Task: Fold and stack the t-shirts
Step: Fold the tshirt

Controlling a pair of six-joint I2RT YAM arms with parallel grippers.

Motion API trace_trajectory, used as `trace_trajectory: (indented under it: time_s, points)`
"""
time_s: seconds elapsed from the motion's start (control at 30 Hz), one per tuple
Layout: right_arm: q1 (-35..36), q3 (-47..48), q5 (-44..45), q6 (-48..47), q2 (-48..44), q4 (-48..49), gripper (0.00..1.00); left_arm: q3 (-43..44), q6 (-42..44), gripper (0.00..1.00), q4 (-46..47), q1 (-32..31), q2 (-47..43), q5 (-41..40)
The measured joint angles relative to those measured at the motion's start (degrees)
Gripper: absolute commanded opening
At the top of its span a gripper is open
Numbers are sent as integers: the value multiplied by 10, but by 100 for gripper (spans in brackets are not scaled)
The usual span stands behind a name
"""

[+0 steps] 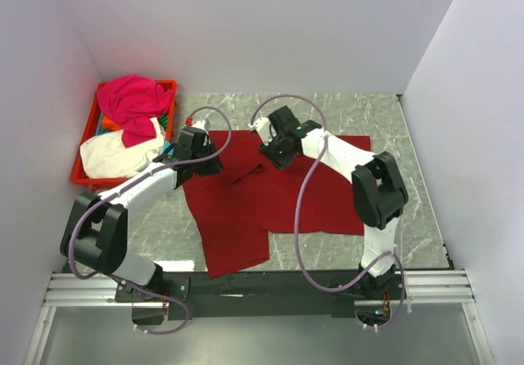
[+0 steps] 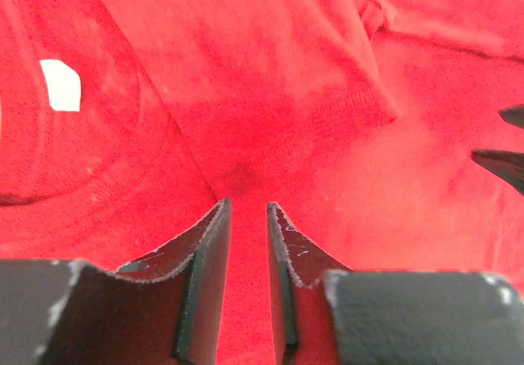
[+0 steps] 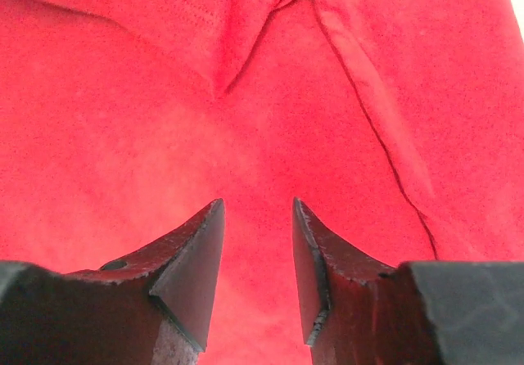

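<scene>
A large dark red t-shirt [image 1: 270, 197] lies spread on the marble table, a loose fold at its upper middle. My left gripper [image 1: 201, 154] hovers over its upper left part. In the left wrist view this gripper [image 2: 247, 204] stands narrowly open above the red cloth [image 2: 270, 119], near the collar with its white label [image 2: 61, 84], and pinches nothing. My right gripper [image 1: 274, 148] is over the shirt's upper middle. The right wrist view shows it [image 3: 258, 201] open, with flat cloth [image 3: 164, 136] under it and nothing between the fingers. A magenta t-shirt [image 1: 135, 103] and a cream-white one [image 1: 119, 156] lie in the crate.
A red plastic crate [image 1: 82, 177] stands at the back left against the wall, with bits of cyan and orange cloth under the magenta shirt. White walls close in the table on three sides. The arms' bases sit on a rail [image 1: 262, 287] at the near edge.
</scene>
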Motion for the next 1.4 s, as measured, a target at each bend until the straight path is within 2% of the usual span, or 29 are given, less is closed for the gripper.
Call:
trace_trajectory:
  time_s: [0.2, 0.4, 0.53, 0.7, 0.8, 1.03, 1.4]
  points:
    - [-95, 20, -140, -3, -20, -39, 42, 60, 11, 34, -4, 52, 42, 27]
    - [-286, 45, -281, -2, -18, -70, 43, 224, 20, 34, -9, 122, 199, 59]
    - [-391, 70, -325, -4, 3, -94, 43, 339, 24, 31, -30, 150, 308, 61]
    - [-480, 139, -337, -1, 69, -121, 42, 398, 26, 29, -54, 171, 377, 70]
    - [-501, 171, -320, 16, 112, -122, 42, 415, 26, 29, -62, 177, 403, 81]
    - [-504, 173, -252, 62, 160, -111, 42, 438, 26, 29, -72, 176, 440, 111]
    - [-506, 174, -185, 74, 170, -101, 42, 467, 32, 28, -74, 176, 462, 127]
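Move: The left gripper goes for the t-shirt's far-left corner, about 21 cm ahead, 7 cm left and 9 cm below it. The collar tag lies roughly 8 cm ahead and 5 cm left of that hand, the red basket some 20 cm ahead and 30 cm left. For the right gripper, the t-shirt's far-right corner is about 12 cm ahead, 33 cm right and 6 cm down; the folded flap tip lies 5 cm left, level with it. Leave the folded flap and spread both grippers, empty, towards the t-shirt's far corners. Sweep the right one some 34 cm right and 9 cm forward, arching up before sinking low by the far-right corner, turning nearly 50 degrees clockwise. Send the left about 20 cm forward and slightly left, then down to the far-left corner. Keep both part open. ##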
